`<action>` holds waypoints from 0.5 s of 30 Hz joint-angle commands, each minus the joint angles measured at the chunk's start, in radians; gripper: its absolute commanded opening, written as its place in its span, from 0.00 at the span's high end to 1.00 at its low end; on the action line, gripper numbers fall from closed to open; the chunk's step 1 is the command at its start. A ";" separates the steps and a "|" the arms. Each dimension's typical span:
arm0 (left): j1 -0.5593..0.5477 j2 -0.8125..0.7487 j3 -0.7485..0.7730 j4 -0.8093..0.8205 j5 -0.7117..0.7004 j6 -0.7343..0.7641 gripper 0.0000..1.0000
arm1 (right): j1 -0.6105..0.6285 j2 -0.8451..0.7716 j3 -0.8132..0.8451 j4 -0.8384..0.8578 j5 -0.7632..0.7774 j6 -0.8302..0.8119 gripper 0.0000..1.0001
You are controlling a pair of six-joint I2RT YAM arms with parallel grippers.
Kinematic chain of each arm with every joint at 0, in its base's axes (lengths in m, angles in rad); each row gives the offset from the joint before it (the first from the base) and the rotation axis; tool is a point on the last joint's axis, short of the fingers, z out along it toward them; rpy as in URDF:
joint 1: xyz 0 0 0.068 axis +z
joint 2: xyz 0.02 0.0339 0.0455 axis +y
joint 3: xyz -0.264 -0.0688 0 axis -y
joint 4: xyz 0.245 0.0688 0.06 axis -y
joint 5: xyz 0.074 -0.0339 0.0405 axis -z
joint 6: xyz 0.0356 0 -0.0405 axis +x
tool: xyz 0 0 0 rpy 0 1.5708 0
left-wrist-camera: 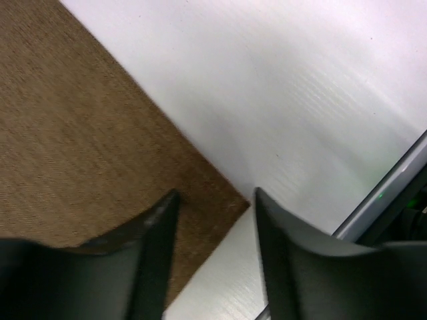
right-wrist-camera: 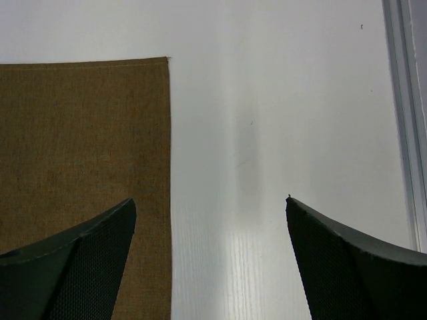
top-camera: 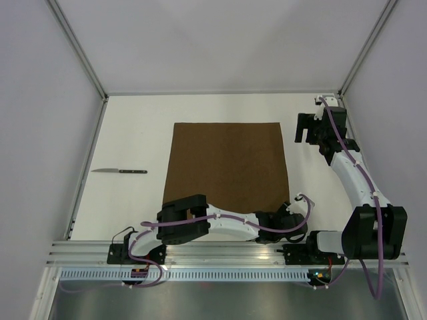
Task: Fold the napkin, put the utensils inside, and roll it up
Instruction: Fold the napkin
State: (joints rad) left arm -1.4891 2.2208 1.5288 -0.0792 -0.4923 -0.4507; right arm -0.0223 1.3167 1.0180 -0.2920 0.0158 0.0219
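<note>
The brown napkin [top-camera: 227, 167] lies flat and unfolded in the middle of the table. My left arm reaches across the near edge to the napkin's near right corner, where my left gripper [top-camera: 289, 213] sits low. In the left wrist view the napkin [left-wrist-camera: 80, 133] has that corner lying between the parted jaws of the left gripper [left-wrist-camera: 215, 193], which grips nothing. My right gripper [top-camera: 307, 128] hovers wide open beside the far right corner. In the right wrist view the napkin [right-wrist-camera: 80, 133] edge runs just inside the left finger of the right gripper [right-wrist-camera: 209, 200]. A knife [top-camera: 120, 171] lies left of the napkin.
Grey walls and a metal frame close the table in on three sides. A metal rail [top-camera: 227, 250] with both arm bases runs along the near edge. White tabletop [top-camera: 133, 127] surrounds the napkin on all sides.
</note>
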 commanded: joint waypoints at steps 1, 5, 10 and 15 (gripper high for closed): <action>-0.005 0.023 0.027 0.022 -0.025 0.001 0.50 | -0.004 0.007 0.037 -0.019 0.015 0.003 0.02; -0.005 0.022 0.028 0.021 -0.028 -0.002 0.65 | -0.002 0.012 0.039 -0.021 0.015 0.003 0.02; -0.005 0.004 0.027 0.022 -0.034 -0.008 0.82 | -0.004 0.015 0.039 -0.022 0.013 0.003 0.02; -0.003 -0.048 0.022 0.024 -0.011 -0.011 0.98 | -0.005 0.016 0.039 -0.022 0.015 0.001 0.02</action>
State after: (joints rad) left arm -1.4891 2.2227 1.5288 -0.0784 -0.5137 -0.4492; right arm -0.0231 1.3243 1.0180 -0.2939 0.0158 0.0219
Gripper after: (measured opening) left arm 0.042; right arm 0.979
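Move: The napkin's near right corner lies almost between my left fingertips: about 1 cm to their right, level fore and aft, and 1 cm below. The napkin's middle is some 22 cm ahead and 22 cm to the left of that hand. The table's front rail is roughly 6 cm behind it, straight back. From my idle right hand, the same corner is about 29 cm back, 5 cm to the left and 17 cm down. I keep my left hand where it is, low over the napkin's near right corner with the fingers slanting down forward and to the right, easing forward less than half a centimetre. There I close the fingers from a bit over half open to nearly shut, and they gather the corner's cloth and pinch it between the tips. ##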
